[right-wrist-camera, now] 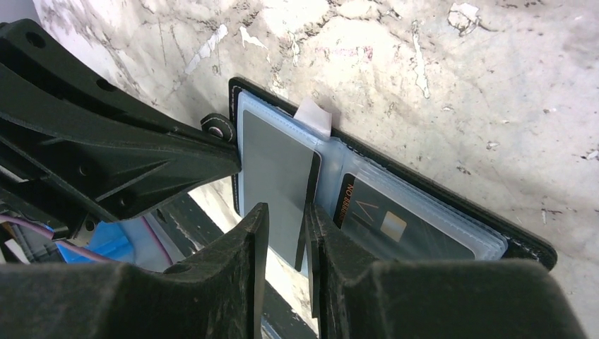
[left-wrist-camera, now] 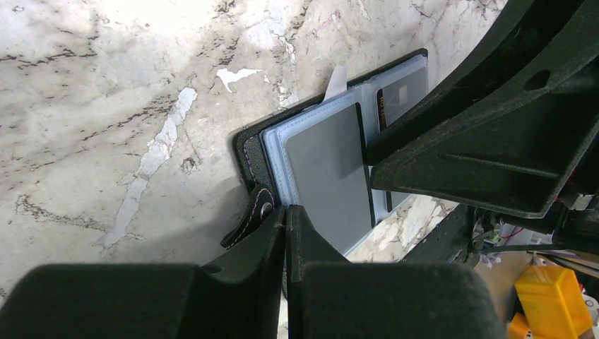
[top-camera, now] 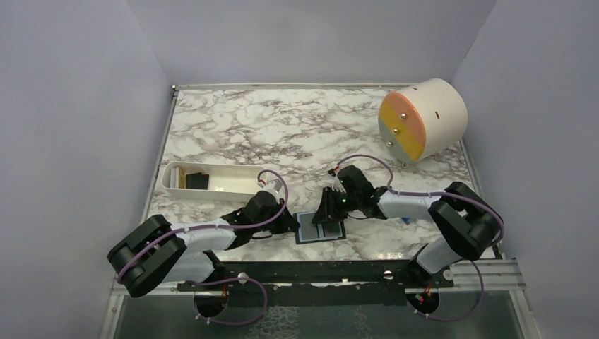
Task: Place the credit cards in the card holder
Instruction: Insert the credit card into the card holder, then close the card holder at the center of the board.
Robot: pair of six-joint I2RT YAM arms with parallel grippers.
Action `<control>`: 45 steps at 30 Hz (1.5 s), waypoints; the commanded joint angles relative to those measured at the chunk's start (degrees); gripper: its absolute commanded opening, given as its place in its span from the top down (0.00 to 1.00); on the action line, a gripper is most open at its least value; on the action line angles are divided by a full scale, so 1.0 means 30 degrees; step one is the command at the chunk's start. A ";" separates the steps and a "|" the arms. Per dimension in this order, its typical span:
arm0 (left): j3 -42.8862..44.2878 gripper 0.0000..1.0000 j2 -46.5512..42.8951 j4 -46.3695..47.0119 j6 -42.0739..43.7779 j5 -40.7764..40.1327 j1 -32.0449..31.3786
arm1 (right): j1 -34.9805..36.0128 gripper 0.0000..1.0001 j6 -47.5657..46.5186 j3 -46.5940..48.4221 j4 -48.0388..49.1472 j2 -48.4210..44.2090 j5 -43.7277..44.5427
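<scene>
The card holder (top-camera: 321, 228) lies open on the marble near the front edge, its light blue sleeves facing up. A grey card (right-wrist-camera: 272, 166) sits in its left sleeve and also shows in the left wrist view (left-wrist-camera: 328, 169). A dark card with a chip (right-wrist-camera: 402, 226) sits in the right sleeve. My left gripper (left-wrist-camera: 286, 208) is shut, its tips pressed on the holder's left edge beside the stud strap (left-wrist-camera: 254, 215). My right gripper (right-wrist-camera: 286, 212) hovers low over the holder's fold with its fingers slightly apart and nothing between them. More dark cards (top-camera: 198, 181) lie in the tray.
A white oblong tray (top-camera: 233, 188) stands left of the arms. A large white cylinder with a pink and yellow face (top-camera: 422, 119) lies at the back right. A small blue block (top-camera: 406, 220) sits under the right arm. The table's front edge runs just below the holder.
</scene>
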 commanded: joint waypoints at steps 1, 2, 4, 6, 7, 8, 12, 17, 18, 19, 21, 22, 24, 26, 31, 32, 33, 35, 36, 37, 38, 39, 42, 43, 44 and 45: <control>-0.0132 0.92 0.0011 -0.0328 0.0343 0.0214 -0.0154 | 0.0309 0.75 0.0041 0.0696 0.0736 0.0402 -0.0413; -0.0154 0.92 0.0026 -0.0320 0.0344 0.0215 -0.0139 | 0.0336 0.76 0.0060 0.0732 0.0761 0.0455 -0.0445; -0.0139 0.92 0.0012 -0.0328 0.0345 0.0193 -0.0154 | 0.0386 0.77 0.0107 0.0788 0.0854 0.0555 -0.0529; -0.0148 0.92 0.0011 -0.0328 0.0368 0.0185 -0.0146 | 0.0424 0.77 0.0107 0.0846 0.0851 0.0637 -0.0595; -0.0119 0.92 0.0011 -0.0335 0.0410 0.0185 -0.0153 | 0.0416 0.77 0.0116 0.0860 0.0819 0.0642 -0.0604; -0.0090 0.92 -0.0014 -0.0369 0.0452 0.0145 -0.0154 | 0.0429 0.77 0.0081 0.0877 0.0738 0.0613 -0.0590; 0.0468 0.89 -0.0347 -0.1231 0.0994 -0.0318 -0.0132 | 0.0424 0.75 -0.0610 0.1267 -0.0568 0.0075 -0.0084; 0.1914 0.73 -0.1266 -0.3568 0.1963 -0.1219 -0.0154 | 0.0413 0.64 -0.1423 0.1374 -0.2617 -0.1508 0.1230; 0.2156 0.69 -0.1485 -0.3981 0.2118 -0.1400 -0.0146 | 0.0414 0.62 -0.1565 0.1362 -0.3027 -0.1820 0.1525; 0.2341 0.66 -0.1765 -0.4428 0.2284 -0.1642 -0.0153 | 0.0426 0.60 -0.1689 0.1313 -0.3547 -0.2108 0.1870; 0.2645 0.59 -0.2462 -0.5203 0.2636 -0.1966 -0.0146 | 0.0431 0.54 -0.1893 0.1155 -0.4175 -0.2608 0.2441; 0.2753 0.56 -0.2799 -0.5614 0.2832 -0.2164 -0.0153 | 0.0431 0.52 -0.1946 0.1082 -0.4467 -0.2836 0.2709; 0.2901 0.52 -0.3448 -0.6451 0.3195 -0.2623 -0.0152 | 0.0431 0.48 -0.2026 0.0921 -0.4968 -0.3321 0.3182; 0.2900 0.47 -0.3994 -0.7110 0.3494 -0.3028 -0.0154 | 0.0409 0.44 -0.2082 0.0794 -0.5388 -0.3741 0.3660; 0.2568 0.41 -0.4416 -0.7822 0.4001 -0.3087 -0.0139 | 0.0423 0.37 -0.2154 0.0659 -0.6410 -0.4367 0.5051; 0.2480 0.40 -0.4351 -0.7768 0.4006 -0.3025 -0.0141 | 0.0427 0.36 -0.2173 0.0617 -0.6611 -0.4440 0.5291; 0.2359 0.40 -0.4317 -0.7579 0.3999 -0.2893 -0.0145 | 0.0416 0.33 -0.2165 0.0627 -0.6778 -0.4493 0.5563; 0.2098 0.39 -0.4105 -0.6932 0.4021 -0.2519 -0.0154 | 0.0406 0.29 -0.2172 0.0582 -0.7117 -0.4555 0.6115; 0.1960 0.39 -0.3967 -0.6606 0.4056 -0.2277 -0.0154 | 0.0414 0.28 -0.2186 0.0534 -0.7182 -0.4570 0.6270; 0.1920 0.38 -0.3749 -0.6262 0.4104 -0.2074 -0.0146 | 0.0418 0.27 -0.2199 0.0481 -0.7234 -0.4557 0.6400; 0.1908 0.37 -0.3524 -0.5980 0.4176 -0.1870 -0.0153 | 0.0393 0.27 -0.2179 0.0445 -0.7267 -0.4545 0.6518; 0.1925 0.37 -0.3225 -0.5755 0.4255 -0.1738 -0.0154 | 0.0405 0.26 -0.2151 0.0389 -0.7271 -0.4521 0.6650; 0.2182 0.37 -0.2246 -0.5602 0.4591 -0.1382 -0.0146 | 0.0405 0.26 -0.2061 0.0266 -0.7231 -0.4432 0.6990; 0.2281 0.37 -0.1930 -0.5601 0.4662 -0.1303 -0.0153 | 0.0388 0.26 -0.2033 0.0202 -0.7167 -0.4426 0.7087; 0.2356 0.37 -0.1681 -0.5601 0.4726 -0.1235 -0.0154 | 0.0408 0.25 -0.2023 0.0113 -0.7090 -0.4426 0.7146; 0.2417 0.37 -0.1464 -0.5601 0.4785 -0.1223 -0.0154 | 0.0403 0.25 -0.1981 0.0022 -0.7007 -0.4400 0.7198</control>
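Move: The open card holder's middle is about 6 cm to the right of the left hand, 1 cm farther out and 1 cm lower; the closed left fingertips are just inside its left edge, the snap strap some 2 cm to their left. From the right hand that middle is roughly 2 cm to the right, level and 1 cm lower; the grey card in the left pocket is centred about 2 cm to its left, the VIP card in the right pocket some 5 cm to its right, both level with it. Up and then to its right goes the right hand, after staying briefly at the grey card's inner edge: it lifts nearly 3 cm, travels about 6 cm over the VIP card towards the holder's right edge, sinking again, opening wide and steepening. The left hand first stays, then comes free of the left edge, rising nearly 5 cm, drifting a little left and sinking 4 cm with fingers open either side of the strap. ##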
